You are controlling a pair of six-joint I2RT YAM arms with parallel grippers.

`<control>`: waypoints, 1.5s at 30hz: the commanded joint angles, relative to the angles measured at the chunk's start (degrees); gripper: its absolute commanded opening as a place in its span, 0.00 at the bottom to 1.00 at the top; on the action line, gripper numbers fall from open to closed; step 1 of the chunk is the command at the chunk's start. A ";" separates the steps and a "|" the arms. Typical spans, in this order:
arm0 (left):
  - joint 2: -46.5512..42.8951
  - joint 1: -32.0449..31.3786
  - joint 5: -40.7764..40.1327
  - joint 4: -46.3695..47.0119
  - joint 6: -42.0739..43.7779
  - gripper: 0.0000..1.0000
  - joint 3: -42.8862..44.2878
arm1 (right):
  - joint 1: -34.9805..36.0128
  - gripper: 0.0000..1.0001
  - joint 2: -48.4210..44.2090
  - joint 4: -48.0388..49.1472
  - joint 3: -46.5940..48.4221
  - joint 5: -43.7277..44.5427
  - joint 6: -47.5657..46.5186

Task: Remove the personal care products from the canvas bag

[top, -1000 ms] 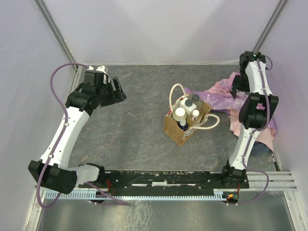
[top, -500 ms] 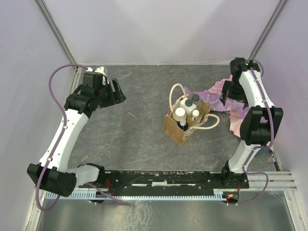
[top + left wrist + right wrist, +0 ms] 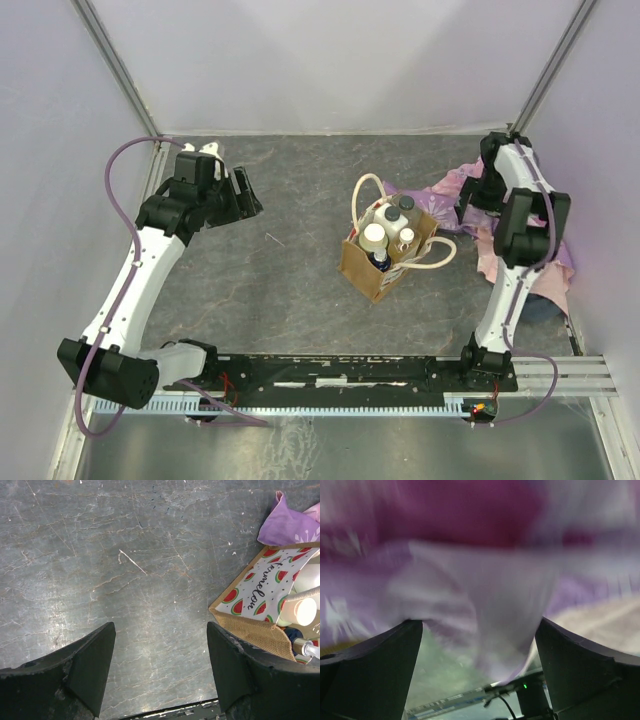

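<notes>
The canvas bag [image 3: 383, 265] stands upright in the middle of the table with the personal care products inside: a cream-capped round bottle [image 3: 374, 236], a dark-capped one [image 3: 406, 203] and others packed close. The left wrist view shows the bag's watermelon panel [image 3: 260, 597] and the cream cap [image 3: 304, 611] at the right edge. My left gripper [image 3: 245, 190] is open and empty over bare table, well left of the bag [image 3: 160, 627]. My right gripper [image 3: 476, 195] is open, low over the purple-pink cloth right of the bag [image 3: 479, 622].
The purple-pink floral cloth [image 3: 460, 205] lies crumpled behind and to the right of the bag, and fills the blurred right wrist view [image 3: 470, 555]. One corner shows in the left wrist view [image 3: 290, 522]. Pale walls enclose the dark tabletop [image 3: 290, 260] on three sides.
My right arm has folded in, bringing its gripper from the far right corner down and left onto the purple cloth. My left arm has barely moved. The bag is unmoved.
</notes>
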 commanded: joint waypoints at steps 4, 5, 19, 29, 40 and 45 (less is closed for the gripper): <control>-0.66 0.56 -1.28 -0.53 1.72 0.80 0.71 | -0.64 1.00 18.04 -2.71 25.57 -3.85 0.86; -0.54 0.61 -1.47 -0.63 1.81 0.80 0.71 | -0.66 1.00 20.14 -2.36 29.39 -4.55 1.20; -0.75 0.98 -4.63 -6.30 1.83 0.80 5.79 | -0.72 1.00 28.71 10.95 54.79 7.59 7.30; -1.42 0.94 -0.48 -3.58 -1.22 0.79 3.80 | 3.29 1.00 2.46 24.37 20.72 -0.71 2.54; -3.30 0.94 2.92 -2.61 -2.89 0.79 2.44 | 10.88 1.00 -5.28 13.89 3.66 -4.58 2.21; -2.60 1.00 6.10 -1.13 -3.53 0.79 1.09 | 12.77 1.00 -10.72 14.80 -8.37 -14.05 5.16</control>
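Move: The right hand, open, is in among the purple-pink scarf, whose middle lies about 3 cm ahead of it, 5 cm to its right and 6 cm below. The canvas bag stands some 21 cm to its left and 5 cm back, at its height; the grey-capped bottle in it is 17 cm left, 1 cm ahead. The dark blue cloth is 15 cm back, 12 cm right, 6 cm below. From the left hand the scarf lies roughly 52 cm right, 8 cm ahead, 24 cm below. With its open fingers already in the scarf, the right hand shoves it away over the table, sweeping forward about 20 cm and dipping first, the fingertips swinging up forward. It then rises clear of the cloth and swings left and back down beside the canvas bag's right side, fingers open, still tipped slightly outward. ##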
